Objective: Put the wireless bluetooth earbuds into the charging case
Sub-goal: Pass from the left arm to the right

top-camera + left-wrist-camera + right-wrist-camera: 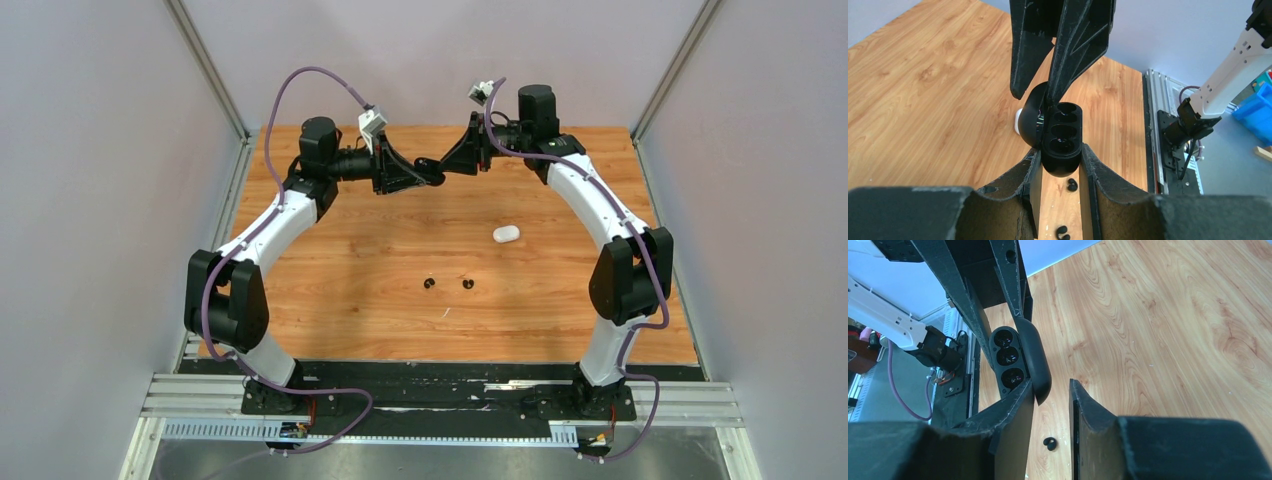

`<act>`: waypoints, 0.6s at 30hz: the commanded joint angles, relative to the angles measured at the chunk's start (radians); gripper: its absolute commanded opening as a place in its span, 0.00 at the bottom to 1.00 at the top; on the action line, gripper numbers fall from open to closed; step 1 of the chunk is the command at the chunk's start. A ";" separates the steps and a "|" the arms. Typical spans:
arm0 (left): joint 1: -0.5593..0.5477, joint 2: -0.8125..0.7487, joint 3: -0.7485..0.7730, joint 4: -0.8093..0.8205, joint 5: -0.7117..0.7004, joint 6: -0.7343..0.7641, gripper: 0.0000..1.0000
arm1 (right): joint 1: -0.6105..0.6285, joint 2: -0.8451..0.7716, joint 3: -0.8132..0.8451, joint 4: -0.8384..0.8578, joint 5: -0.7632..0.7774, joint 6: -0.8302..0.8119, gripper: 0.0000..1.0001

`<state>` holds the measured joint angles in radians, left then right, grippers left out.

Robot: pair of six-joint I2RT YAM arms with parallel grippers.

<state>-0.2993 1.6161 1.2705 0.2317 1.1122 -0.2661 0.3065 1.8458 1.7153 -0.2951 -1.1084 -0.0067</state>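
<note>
A black charging case [1062, 145] hangs above the far middle of the table, held at its base by my left gripper [1060, 150]. Its lid [1029, 117] is swung open and the wells look empty. My right gripper [1052, 387] comes from the opposite side, jaws apart. The lid's end [1040, 375] sits between the fingers against one of them, with a gap to the other. Two black earbuds [430, 284] [467, 284] lie on the wood below; the left wrist view shows both [1072, 184] [1063, 232], the right wrist view one [1049, 443].
A white pebble-shaped case [506, 234] lies shut on the wooden table [360, 250], right of centre. Grey walls stand on three sides. A black base plate and metal rail [440, 400] run along the near edge.
</note>
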 commanded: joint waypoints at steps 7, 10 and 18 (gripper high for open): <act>0.003 -0.016 0.011 0.099 0.035 -0.051 0.00 | -0.004 -0.035 0.013 0.029 -0.041 -0.052 0.08; 0.003 -0.016 0.012 0.074 0.025 -0.033 0.00 | -0.002 -0.033 0.024 0.030 -0.058 -0.058 0.00; 0.003 -0.006 0.043 -0.098 -0.069 0.054 0.18 | 0.019 -0.064 0.045 0.017 0.010 -0.148 0.00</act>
<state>-0.2958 1.6180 1.2751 0.2176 1.0874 -0.2722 0.3126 1.8446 1.7153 -0.3000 -1.1172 -0.0708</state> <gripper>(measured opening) 0.355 0.026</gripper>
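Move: The black charging case, open in the left fingers, lies about 1 cm ahead and 2 cm right of the left hand. Its lid is roughly 2 cm left and 1 cm back of the right hand, at its height. From the right hand, on the table some 19 cm down, the white case lies 8 cm back and 13 cm right; the nearer black earbuds lie 17 cm back, 3 cm left. Almost in place, the right hand closes its fingers, pinching the charging case's lid while the left keeps hold. ##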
